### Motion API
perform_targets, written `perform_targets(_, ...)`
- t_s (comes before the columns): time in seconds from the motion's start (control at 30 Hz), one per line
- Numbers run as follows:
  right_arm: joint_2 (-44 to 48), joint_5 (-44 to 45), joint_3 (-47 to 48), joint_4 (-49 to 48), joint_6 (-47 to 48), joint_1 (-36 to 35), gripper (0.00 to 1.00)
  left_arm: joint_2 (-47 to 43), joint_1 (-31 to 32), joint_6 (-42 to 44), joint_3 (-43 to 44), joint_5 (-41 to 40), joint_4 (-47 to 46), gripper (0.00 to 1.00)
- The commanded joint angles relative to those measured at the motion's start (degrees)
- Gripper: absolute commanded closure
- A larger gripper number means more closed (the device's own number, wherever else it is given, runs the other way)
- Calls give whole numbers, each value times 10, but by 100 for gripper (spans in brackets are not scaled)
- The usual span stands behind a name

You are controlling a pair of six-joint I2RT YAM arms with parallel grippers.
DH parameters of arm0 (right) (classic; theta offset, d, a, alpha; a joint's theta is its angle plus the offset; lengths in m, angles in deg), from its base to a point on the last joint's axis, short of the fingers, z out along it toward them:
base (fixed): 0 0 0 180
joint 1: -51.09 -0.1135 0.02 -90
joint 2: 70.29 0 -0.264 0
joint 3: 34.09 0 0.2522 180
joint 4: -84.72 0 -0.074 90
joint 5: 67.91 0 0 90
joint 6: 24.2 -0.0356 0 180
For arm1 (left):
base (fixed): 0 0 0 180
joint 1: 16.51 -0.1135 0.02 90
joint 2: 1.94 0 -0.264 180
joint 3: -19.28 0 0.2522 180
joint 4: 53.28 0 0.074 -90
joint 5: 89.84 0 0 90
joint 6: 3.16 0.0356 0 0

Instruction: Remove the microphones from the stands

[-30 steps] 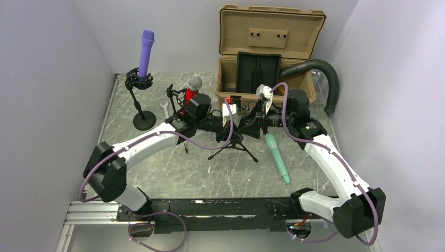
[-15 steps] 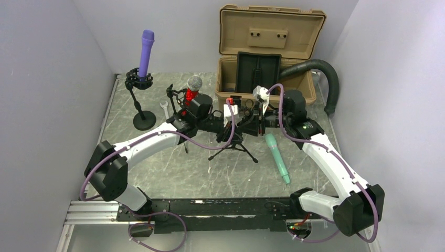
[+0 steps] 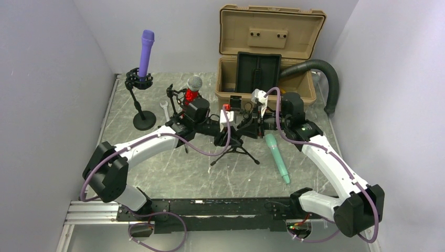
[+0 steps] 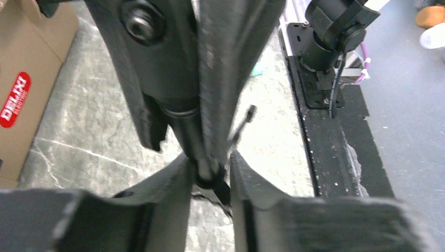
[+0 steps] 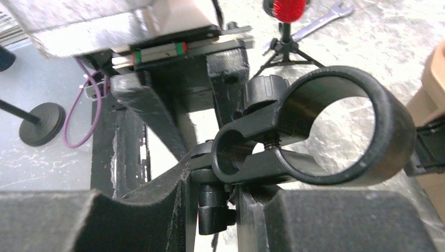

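Note:
A small black tripod stand (image 3: 234, 149) sits mid-table, and only my right gripper holds it. My left gripper (image 3: 229, 131) is opening around its upright post (image 4: 183, 126). My right gripper (image 3: 252, 126) is shut on the stand's neck just under the clip (image 5: 215, 194). The clip ring (image 5: 336, 131) is empty. A teal microphone (image 3: 277, 157) lies flat on the table to the right of the stand, apart from both grippers.
A purple microphone (image 3: 146, 52) stands in a round-based stand (image 3: 140, 102) at the back left. A red and silver microphone (image 3: 193, 89) sits in another small tripod behind my left arm, with a wrench (image 3: 164, 110) beside it. An open tan case (image 3: 267, 58) and a black hose (image 3: 320, 71) are at the back.
Both grippers have come down a little with the tripod stand between them. The teal microphone has not moved.

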Motion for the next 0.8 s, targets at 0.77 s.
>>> perform_targets(0.77,-33,196,-28,-38,123,-78,100,-61,-46,108,-73,30,35,29)
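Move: The stand's pole is still between my left fingers, with the stand's middle some 6 cm below them; my right hand grips its clamp, the stand's middle about 2 cm back and 12 cm below. From my right hand, the green microphone lies about 15 cm right, 6 cm back and 24 cm down, and the tool case some 21 cm ahead and 10 cm right. The red microphone is about 14 cm ahead and 16 cm left of my left hand. I open my left fingers wide around the stand's pole and back that hand off about 4 cm to my left, sinking a little at the end. My right hand keeps its grip on the clamp, taking it forward about 3 cm, then left and down with a slight wrist tilt, ending about 3 cm lower. ##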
